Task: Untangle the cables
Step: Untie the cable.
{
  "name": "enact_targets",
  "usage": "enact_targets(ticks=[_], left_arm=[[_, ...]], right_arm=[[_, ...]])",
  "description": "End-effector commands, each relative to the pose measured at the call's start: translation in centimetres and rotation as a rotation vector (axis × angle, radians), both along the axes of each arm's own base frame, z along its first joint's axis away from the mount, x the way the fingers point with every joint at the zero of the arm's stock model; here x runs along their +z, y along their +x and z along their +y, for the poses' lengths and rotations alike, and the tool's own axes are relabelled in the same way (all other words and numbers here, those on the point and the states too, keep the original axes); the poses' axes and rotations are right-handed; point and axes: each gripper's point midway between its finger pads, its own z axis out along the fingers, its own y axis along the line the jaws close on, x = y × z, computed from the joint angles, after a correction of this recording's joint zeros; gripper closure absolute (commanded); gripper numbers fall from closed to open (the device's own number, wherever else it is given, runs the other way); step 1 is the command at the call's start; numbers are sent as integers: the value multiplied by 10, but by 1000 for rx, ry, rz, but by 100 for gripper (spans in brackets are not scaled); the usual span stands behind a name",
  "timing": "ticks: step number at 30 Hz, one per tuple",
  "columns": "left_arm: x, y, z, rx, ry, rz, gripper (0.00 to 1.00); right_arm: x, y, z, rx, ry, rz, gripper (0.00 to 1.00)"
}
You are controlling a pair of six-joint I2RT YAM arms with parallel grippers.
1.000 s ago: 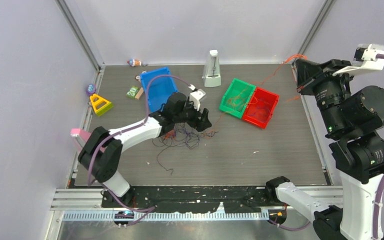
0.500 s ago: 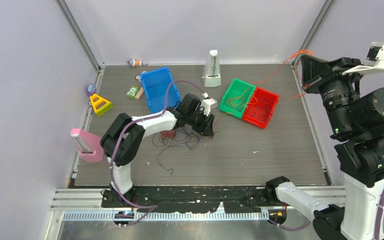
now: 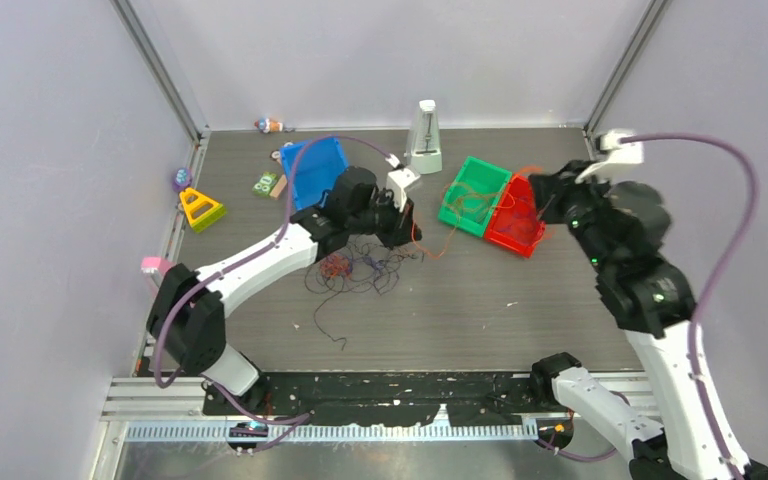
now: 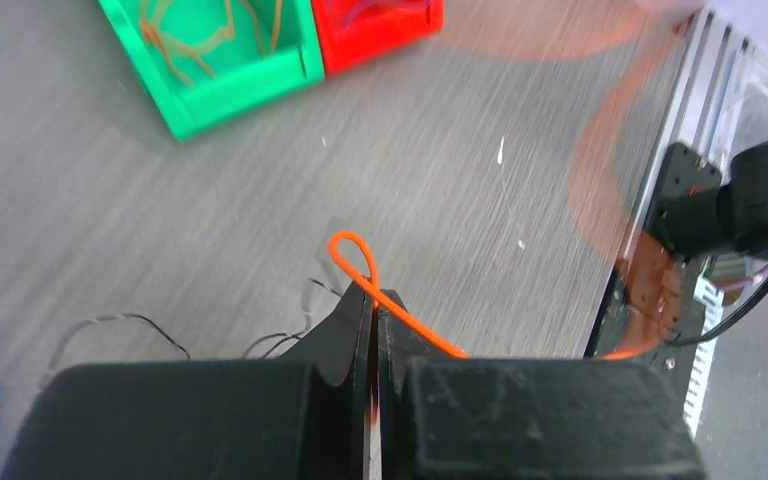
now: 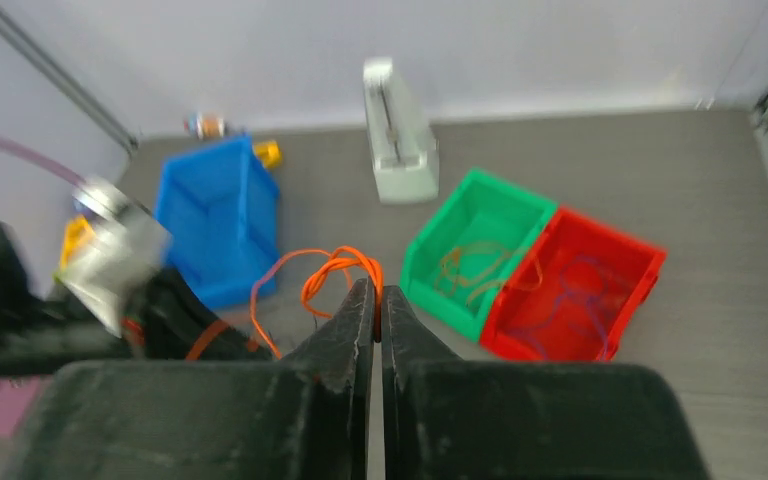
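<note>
The cables [image 3: 360, 270] lie as a loose dark and red tangle mid-table, with a small reddish knot [image 3: 335, 266] at its left. Just above the tangle is my left gripper [image 3: 407, 222], shut on one orange cable. In the left wrist view that cable's loop [image 4: 350, 255] pokes out past the closed tips of the left gripper [image 4: 375, 300]. My right gripper [image 3: 538, 205] hovers by the red bin. It is shut on orange cable, and loops [image 5: 330, 270] hang from the tips of the right gripper [image 5: 370, 290]. An orange strand [image 3: 430, 248] runs between the two grippers.
A green bin [image 3: 473, 192] and a red bin [image 3: 523, 215] holding sorted strands sit right of centre. A blue bin [image 3: 315, 175] is behind the left gripper, and a white metronome [image 3: 423, 138] stands at the back. Small toys [image 3: 200, 208] line the left edge.
My left gripper has closed on the orange cable and shifted slightly back. The right arm has swung down from high at the right to the red bin, still holding orange cable.
</note>
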Motion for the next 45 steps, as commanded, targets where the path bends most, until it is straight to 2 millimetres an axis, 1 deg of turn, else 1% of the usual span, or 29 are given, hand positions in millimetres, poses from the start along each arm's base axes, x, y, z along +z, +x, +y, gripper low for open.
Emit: enact_targets(ticks=[1, 2, 3, 4, 5, 6, 7, 8, 12, 14, 19, 20, 22, 27, 28, 32, 35, 37, 38, 40, 45], left_arm=[[50, 8, 2, 29, -29, -85, 100], [53, 7, 2, 29, -34, -76, 100], [55, 6, 2, 33, -42, -70, 100], [57, 6, 2, 38, -49, -66, 100], [58, 6, 2, 46, -51, -59, 100], [60, 6, 3, 55, -53, -56, 100], [62, 6, 3, 58, -58, -53, 100], [65, 6, 2, 56, -66, -55, 100], [72, 0, -5, 21, -108, -27, 100], [75, -1, -9, 10, -127, -12, 100], [78, -3, -16, 3, -157, 41, 100], [78, -4, -18, -2, -164, 53, 100], [80, -8, -21, -21, -182, 69, 100], [82, -14, -22, -37, -205, 85, 100], [83, -14, -22, -38, -206, 89, 100], [81, -14, -22, -32, -207, 106, 100], [80, -14, -23, -31, -208, 122, 100], [80, -15, -24, -36, -212, 131, 100], [80, -15, -24, -36, -213, 133, 100], [80, -14, -24, -32, -214, 136, 100], [79, -13, -24, -23, -222, 177, 100]], right_arm=[[-53, 7, 38, 186, 27, 73, 94], [-75, 4, 53, 267, 29, 113, 95], [-76, 5, 61, 310, 40, 91, 95], [-91, 1, 72, 378, 54, 121, 95], [-91, 1, 79, 413, 67, 102, 95], [-99, -1, 90, 474, 87, 113, 95], [-103, -2, 95, 502, 96, 118, 95], [-109, -4, 104, 559, 114, 123, 95], [-119, -9, 128, 691, 153, 114, 95], [-123, -11, 139, 735, 156, 114, 95], [-143, -7, 159, 759, 119, 165, 94], [-145, -9, 164, 771, 116, 164, 94], [-152, -9, 169, 772, 103, 173, 92], [-170, -6, 173, 758, 83, 211, 90], [-169, -5, 173, 757, 84, 201, 90], [-178, -3, 174, 751, 79, 211, 89], [-186, -1, 174, 744, 73, 221, 87], [-188, 1, 173, 734, 69, 220, 83], [-188, 1, 173, 732, 69, 221, 78], [-189, 2, 173, 731, 66, 217, 73], [-191, 3, 176, 742, 62, 214, 66]])
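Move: The right hand holds orange cable high up. The orange loop pinched in the left fingertips lies about 20 cm to its left, a couple of centimetres farther out and some 24 cm lower. From the right hand, the green box is roughly 19 cm ahead, 5 cm left; the red box 15 cm ahead, 4 cm right, both about 40 cm down. From the left hand, the right's cable is 20 cm right, 2 cm back and 24 cm up; the dark cable pile sits 13 cm left, 2 cm ahead, 17 cm down. Still gripping the orange cable, the right hand drops quickly, then sweeps left to the left fingertips, ending about 20 cm lower and 17 cm farther left, turned some 40 degrees counter-clockwise and tipped further down; beside them its fingers open about a third, loosening their pinch. The left hand keeps its loop pinched, rises about 6 cm early, then tilts slightly. ##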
